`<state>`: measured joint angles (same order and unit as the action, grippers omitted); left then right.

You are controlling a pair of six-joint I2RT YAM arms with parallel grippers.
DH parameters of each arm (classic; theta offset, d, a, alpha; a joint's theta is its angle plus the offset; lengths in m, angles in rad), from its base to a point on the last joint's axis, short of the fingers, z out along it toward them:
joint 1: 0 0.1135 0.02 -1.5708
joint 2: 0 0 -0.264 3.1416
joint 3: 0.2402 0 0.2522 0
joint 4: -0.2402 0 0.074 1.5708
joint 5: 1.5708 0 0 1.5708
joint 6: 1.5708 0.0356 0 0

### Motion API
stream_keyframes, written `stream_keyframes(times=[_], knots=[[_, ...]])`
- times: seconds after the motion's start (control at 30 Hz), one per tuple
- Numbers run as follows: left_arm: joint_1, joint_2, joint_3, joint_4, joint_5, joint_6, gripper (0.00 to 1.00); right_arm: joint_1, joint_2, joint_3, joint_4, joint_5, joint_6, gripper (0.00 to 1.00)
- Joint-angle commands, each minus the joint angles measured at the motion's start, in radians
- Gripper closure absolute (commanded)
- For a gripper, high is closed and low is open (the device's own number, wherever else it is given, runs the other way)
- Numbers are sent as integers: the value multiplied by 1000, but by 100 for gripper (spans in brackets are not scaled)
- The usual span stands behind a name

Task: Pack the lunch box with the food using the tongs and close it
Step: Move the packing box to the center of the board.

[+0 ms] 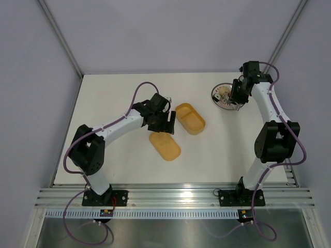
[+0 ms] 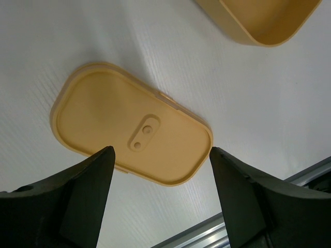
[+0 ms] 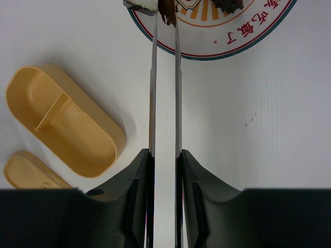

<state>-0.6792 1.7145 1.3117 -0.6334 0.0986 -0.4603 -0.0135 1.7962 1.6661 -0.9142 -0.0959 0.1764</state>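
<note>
The mustard lunch box (image 1: 190, 118) (image 3: 62, 121) lies open and empty near mid-table, its divider showing. Its flat lid (image 1: 164, 146) (image 2: 132, 124) rests on the table just in front of it. My left gripper (image 1: 163, 125) (image 2: 161, 151) hovers open above the lid, touching nothing. My right gripper (image 1: 238, 95) (image 3: 164, 152) is shut on the silver tongs (image 3: 153, 93), squeezing both arms nearly parallel. The tong tips reach onto the patterned plate (image 3: 243, 39) and pinch a dark brown piece of food (image 3: 168, 10). A beige piece (image 3: 142, 4) lies beside it.
The round plate (image 1: 216, 98) sits at the back right of the white table, with more food (image 1: 223, 95) on it. A metal rail (image 2: 243, 227) runs along the table's near edge. Grey walls enclose the back and both sides.
</note>
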Motion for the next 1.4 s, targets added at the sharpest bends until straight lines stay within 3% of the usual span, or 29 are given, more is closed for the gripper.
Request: stream_keyframes(times=[0.0, 0.43, 1.37], knots=[[-8, 16, 49, 34, 29, -14, 22, 9, -73, 47, 3, -1, 3, 100], [-28, 102, 144, 58, 90, -23, 22, 9, -156, 31, -18, 39, 14, 100], [-31, 540, 560, 112, 219, 34, 21, 7, -319, -2, -83, 84, 28, 100]])
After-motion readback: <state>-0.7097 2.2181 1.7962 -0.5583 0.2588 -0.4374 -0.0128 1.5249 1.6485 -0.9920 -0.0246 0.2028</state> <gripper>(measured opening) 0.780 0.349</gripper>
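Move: The packing box, the divided tan tray, stands some 10 cm ahead of the open left hand and 11 cm to its right, its middle about 8 cm below. Its lid lies almost under that hand, 3 cm back and 2 cm to the left, some 10 cm down. The plate of food is about 27 cm ahead and 32 cm right of the left hand. From the right hand, which holds the tongs, the box lies 18 cm to the left, 3 cm back and 14 cm below. Towards the packing box's near long wall the left hand travels right, some 11 cm, and about 7 cm forward, sinking mostly in the later part, its fingers staying wide open and ending close to the rim. The right hand keeps its hold on the tongs and lifts about 9 cm away from the plate, drawing back a little and tilting its fingers up some 10 degrees. ##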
